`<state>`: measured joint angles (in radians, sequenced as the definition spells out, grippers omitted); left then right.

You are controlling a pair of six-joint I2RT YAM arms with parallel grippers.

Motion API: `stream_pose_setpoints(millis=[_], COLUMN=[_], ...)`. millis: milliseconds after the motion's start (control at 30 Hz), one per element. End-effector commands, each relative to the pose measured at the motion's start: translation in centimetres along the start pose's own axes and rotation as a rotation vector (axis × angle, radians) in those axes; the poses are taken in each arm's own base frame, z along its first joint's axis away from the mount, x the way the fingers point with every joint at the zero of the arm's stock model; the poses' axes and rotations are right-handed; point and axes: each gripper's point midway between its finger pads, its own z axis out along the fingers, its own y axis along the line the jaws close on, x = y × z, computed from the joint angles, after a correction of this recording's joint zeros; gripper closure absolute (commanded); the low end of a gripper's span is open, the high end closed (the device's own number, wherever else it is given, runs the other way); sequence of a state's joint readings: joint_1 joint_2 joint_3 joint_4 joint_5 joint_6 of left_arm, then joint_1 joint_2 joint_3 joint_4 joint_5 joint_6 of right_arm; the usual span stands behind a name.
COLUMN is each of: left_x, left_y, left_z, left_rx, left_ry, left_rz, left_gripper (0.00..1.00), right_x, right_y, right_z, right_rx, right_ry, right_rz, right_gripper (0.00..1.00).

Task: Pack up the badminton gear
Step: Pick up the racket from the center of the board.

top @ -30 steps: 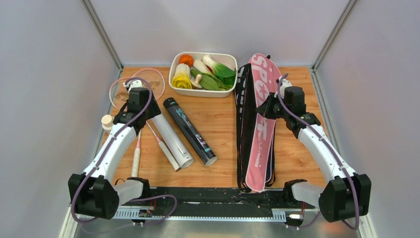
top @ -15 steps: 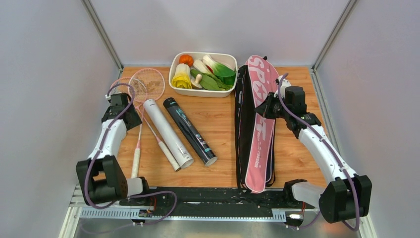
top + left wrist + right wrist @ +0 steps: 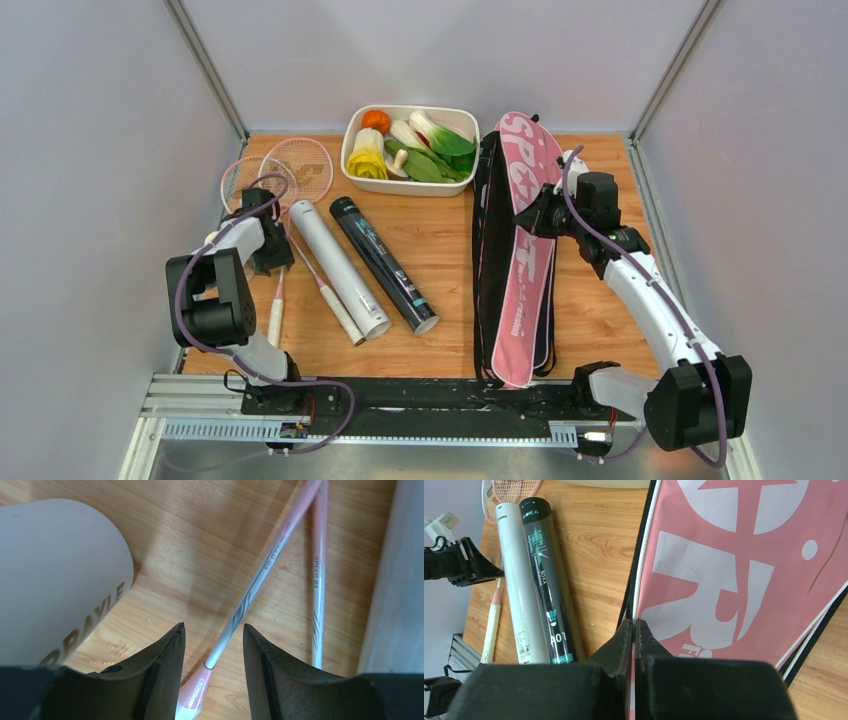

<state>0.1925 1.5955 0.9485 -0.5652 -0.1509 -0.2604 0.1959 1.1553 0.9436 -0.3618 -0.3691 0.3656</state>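
Observation:
Two thin pink-and-silver racquets (image 3: 300, 170) lie at the far left, shafts crossing. My left gripper (image 3: 271, 257) is open and low over them. In the left wrist view it (image 3: 212, 635) straddles one shaft (image 3: 265, 570) where it meets the pink handle cone, without touching it. The second shaft (image 3: 317, 580) lies to the right. The white tube (image 3: 338, 268) and black tube (image 3: 385, 265) lie side by side. My right gripper (image 3: 532, 220) (image 3: 634, 625) is shut on the left edge of the pink SPORT cover (image 3: 525, 260), lifted over the black cover (image 3: 490, 240). No shuttlecocks show.
A white tray (image 3: 348, 150) of toy vegetables stands at the back middle. The enclosure's left wall (image 3: 400, 580) is close beside the racquets. The white tube lies just right of my left fingers.
My left arm swung left off the white tube, folded back and came down over the racquet shafts. My right gripper pulled the pink cover's edge slightly left, then held still.

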Motion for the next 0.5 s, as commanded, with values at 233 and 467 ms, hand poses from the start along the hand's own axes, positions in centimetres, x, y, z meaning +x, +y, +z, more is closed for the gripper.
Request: stream_pose_setpoints(millis=[233, 467], left_x=[0.6, 0.2], left_y=[0.4, 0.2], left_z=[1.7, 0.9], left_rx=[-0.031, -0.013], left_ry=[0.063, 0.063], left_rz=[0.028, 0.034], left_gripper=[0.56, 0.82], right_x=[-4.3, -4.5], right_y=[2.7, 2.5], right_z=[-2.0, -2.3], right_rx=[-0.067, -0.050], right_ry=[-0.147, -0.166], right_rz=[-0.082, -0.086], right_gripper=[1.00, 1.00])
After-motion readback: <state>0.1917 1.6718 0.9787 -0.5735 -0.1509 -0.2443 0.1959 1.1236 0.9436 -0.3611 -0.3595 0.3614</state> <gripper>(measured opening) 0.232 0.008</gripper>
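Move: The left hand hovers low over the shaft of the left-hand racket, which runs between its open fingers about 2 cm below, with no real offset sideways or ahead. The other racket's shaft lies some 7 cm to the hand's right and the white tube about 13 cm right, both level with it; the white bottle stands around 9 cm left and 1 cm ahead. From the right hand, the aimed-at shaft is roughly 55 cm left, 2 cm back and 19 cm lower. The left hand sinks the last 1.5 cm or so straight down onto the racket shaft, just ahead of the cone where the handle begins, its wrist tipping only a few degrees. It then stays at that height while the fingers close from about half open to nearly shut, one on each side of the shaft, and begin to pinch it. ##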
